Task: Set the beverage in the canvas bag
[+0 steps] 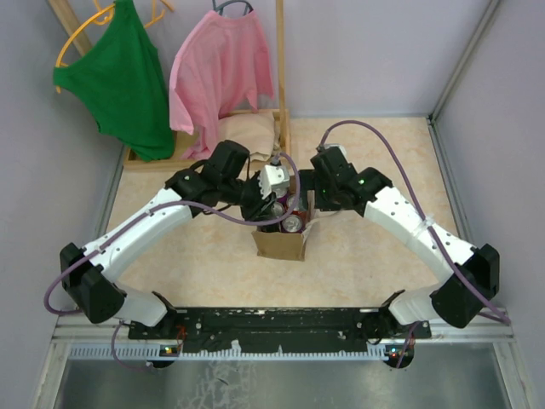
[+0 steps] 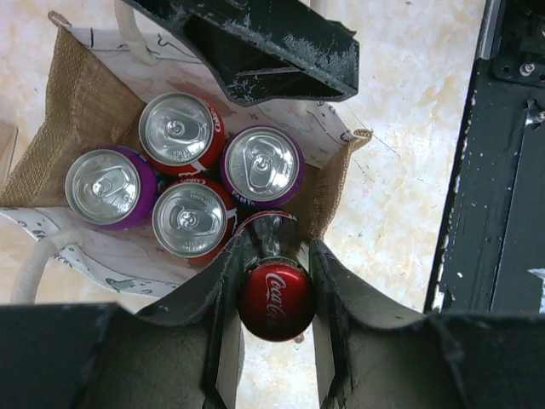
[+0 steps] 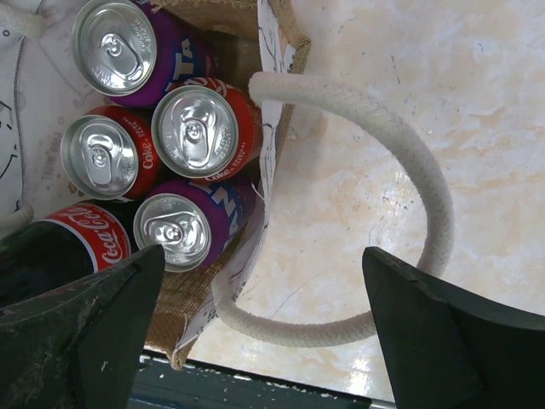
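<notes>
The canvas bag (image 1: 279,244) stands upright mid-table, tan-brown with white rope handles. Inside it stand several soda cans, red (image 2: 180,129) and purple (image 2: 261,164). My left gripper (image 2: 275,294) is shut on the neck of a Coca-Cola bottle, just below its red cap (image 2: 274,300). The bottle's body reaches down into the bag's corner beside the cans and shows in the right wrist view (image 3: 81,243). My right gripper (image 3: 264,315) is open and empty beside the bag, its jaws straddling a rope handle (image 3: 409,162) that hangs over the table.
A wooden rack (image 1: 281,77) at the back holds a green top (image 1: 123,81) and a pink shirt (image 1: 217,72). A folded beige cloth (image 1: 247,132) lies at its foot. Walls close in left and right. The black base rail (image 1: 272,322) runs along the near edge.
</notes>
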{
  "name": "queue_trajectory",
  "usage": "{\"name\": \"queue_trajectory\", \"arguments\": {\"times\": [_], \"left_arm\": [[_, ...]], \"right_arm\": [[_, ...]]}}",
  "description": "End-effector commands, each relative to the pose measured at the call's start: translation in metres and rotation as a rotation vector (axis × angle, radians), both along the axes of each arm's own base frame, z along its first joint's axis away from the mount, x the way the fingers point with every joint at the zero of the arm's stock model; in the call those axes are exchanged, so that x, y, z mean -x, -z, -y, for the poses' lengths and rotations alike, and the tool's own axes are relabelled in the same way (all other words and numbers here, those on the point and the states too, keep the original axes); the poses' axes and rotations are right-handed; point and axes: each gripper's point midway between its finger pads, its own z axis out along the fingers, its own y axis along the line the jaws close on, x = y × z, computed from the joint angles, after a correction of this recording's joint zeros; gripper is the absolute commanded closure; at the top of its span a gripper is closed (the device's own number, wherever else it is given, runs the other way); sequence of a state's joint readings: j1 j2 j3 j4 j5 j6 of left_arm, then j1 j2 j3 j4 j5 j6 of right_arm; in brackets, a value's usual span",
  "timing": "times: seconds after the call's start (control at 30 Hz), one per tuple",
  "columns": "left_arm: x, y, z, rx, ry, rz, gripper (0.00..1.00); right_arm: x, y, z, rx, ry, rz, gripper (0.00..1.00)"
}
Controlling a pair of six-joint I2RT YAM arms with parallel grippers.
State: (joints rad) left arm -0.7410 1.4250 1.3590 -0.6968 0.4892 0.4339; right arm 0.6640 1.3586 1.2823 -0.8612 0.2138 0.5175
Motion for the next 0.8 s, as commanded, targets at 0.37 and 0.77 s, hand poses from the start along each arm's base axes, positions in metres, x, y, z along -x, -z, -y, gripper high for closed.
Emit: {"name": "queue_trajectory", "arguments": {"times": [0.37,0.77], "left_arm": [[0.008,0.006,0.007,0.008,-0.003,-0.015,0.83],[-0.009,-0.074,0.008,0.130,-0.089,0.115,0.00]], "right_arm": [[-0.001,-0.017,0.008,-0.029,0.026,0.055,0.01],[-0.006,-0.031,0.001,-0.074,0.014,0.098,0.01]]}}
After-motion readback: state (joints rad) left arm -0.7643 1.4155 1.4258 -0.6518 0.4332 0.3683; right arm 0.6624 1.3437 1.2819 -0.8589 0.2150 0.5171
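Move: The left gripper still holds the cola bottle by its neck, the bottle already down in the near-left corner of the canvas bag. Its middle is roughly 1 cm right of the left hand and 8 cm below; the near purple can is level and about 6 cm right, the near red can 3 cm ahead and 3 cm right, both about 12 cm below. From the idle right hand, the bottle is about 13 cm left and 4 cm back, some 6 cm lower. Ease the left gripper about 1 cm to the right with the cola bottle still pinched at the neck, keeping its height, and hold it there over the bag's near-left corner. Then open the fingers fully to let go of the bottle and draw the hand up about 3.5 cm, slightly forward, away from the cap. ##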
